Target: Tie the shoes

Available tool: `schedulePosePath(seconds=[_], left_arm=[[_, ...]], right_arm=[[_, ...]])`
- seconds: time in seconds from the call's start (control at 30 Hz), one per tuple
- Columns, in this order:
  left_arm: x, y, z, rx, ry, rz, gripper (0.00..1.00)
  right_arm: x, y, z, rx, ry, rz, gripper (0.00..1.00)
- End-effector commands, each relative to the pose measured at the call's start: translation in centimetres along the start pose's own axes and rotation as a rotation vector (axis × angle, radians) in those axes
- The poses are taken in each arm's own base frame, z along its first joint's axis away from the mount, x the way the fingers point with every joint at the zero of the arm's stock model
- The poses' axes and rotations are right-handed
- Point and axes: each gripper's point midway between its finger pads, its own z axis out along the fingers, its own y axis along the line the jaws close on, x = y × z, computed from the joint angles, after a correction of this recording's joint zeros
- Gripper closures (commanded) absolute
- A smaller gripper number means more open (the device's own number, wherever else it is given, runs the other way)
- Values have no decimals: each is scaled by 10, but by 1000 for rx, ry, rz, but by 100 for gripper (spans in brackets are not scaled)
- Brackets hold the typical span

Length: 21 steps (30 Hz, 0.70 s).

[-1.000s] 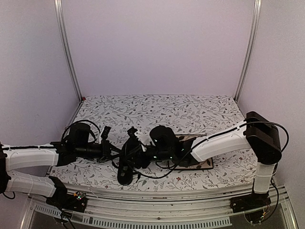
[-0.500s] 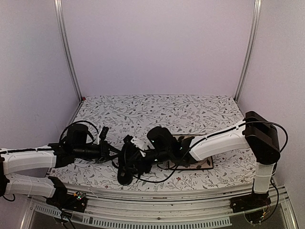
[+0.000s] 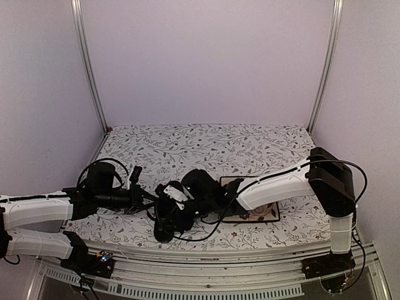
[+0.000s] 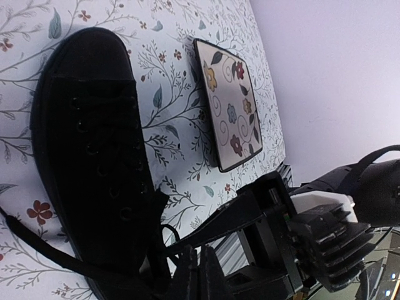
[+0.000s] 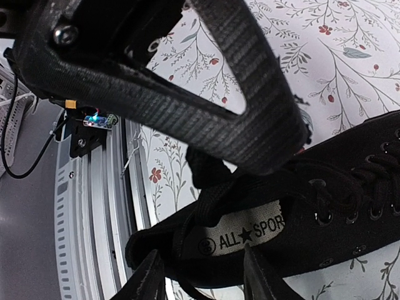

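The black shoe (image 3: pixel 165 225) lies near the table's front edge with its toe pointing away from the left wrist camera (image 4: pixel 94 156). Its pale insole label (image 5: pixel 244 234) reads ALL SPORT. My left gripper (image 4: pixel 199 270) is just left of the shoe (image 3: pixel 142 195). Its fingers are pressed together, and a thin black lace (image 4: pixel 56 250) runs up to them. My right gripper (image 5: pixel 201 276) hangs over the shoe's heel end (image 3: pixel 166 206). It is open, with one fingertip (image 5: pixel 149 275) on each side of a black lace. A broad ribbed black shape crosses the top of the right wrist view.
A square floral plate (image 4: pixel 228 103) lies right of the shoe, partly under the right arm (image 3: pixel 265 214). The metal front rail (image 5: pixel 94 206) runs close behind the heel. The floral tabletop (image 3: pixel 206 144) stretches to the back wall.
The right arm has come down, bringing its gripper over the shoe's heel with its jaws a little narrower. The left arm drew slightly left and then held still.
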Motion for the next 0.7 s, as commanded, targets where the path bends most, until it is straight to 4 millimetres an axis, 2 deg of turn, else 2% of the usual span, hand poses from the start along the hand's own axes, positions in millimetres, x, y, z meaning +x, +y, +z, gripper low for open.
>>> schedulePosePath(seconds=[0.0, 0.13, 0.27, 0.53, 0.67], left_arm=[[-1, 0, 0, 4, 0, 8, 100], [-3, 0, 0, 3, -4, 9, 100], [-3, 1, -1, 3, -4, 13, 100], [3, -1, -3, 31, 11, 56, 100], [8, -3, -4, 51, 27, 80, 100]], right_arm=[[3, 4, 10, -4, 32, 0, 58], [4, 7, 13, 2, 40, -13, 72], [1, -2, 8, 63, 24, -1, 96], [-25, -33, -21, 191, -64, 100, 98], [-31, -51, -27, 232, -74, 128, 98]])
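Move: The lace strand the right hand is after lies almost between its open fingers, about 1 cm to the left and 1 cm below. The shoe's middle is some 5 cm ahead of that hand, 1 cm left and 5 cm below, heel back and toe forward; the shut left fingertips are about 4 cm ahead, 3 cm left and 3 cm higher. From the left hand the strand lies roughly 4 cm back, 3 cm right and 3 cm below. Over the heel end of the shoe, the right hand eases barely 1 cm left and slightly down while its half-open fingers shut, pinching the lace strand hanging by the left gripper, then draws about 3 cm forward with a little to the right, turning some 10 degrees clockwise. The left hand stays practically in place beside the laces, fingers still shut and keeping their hold on the looped lace. ##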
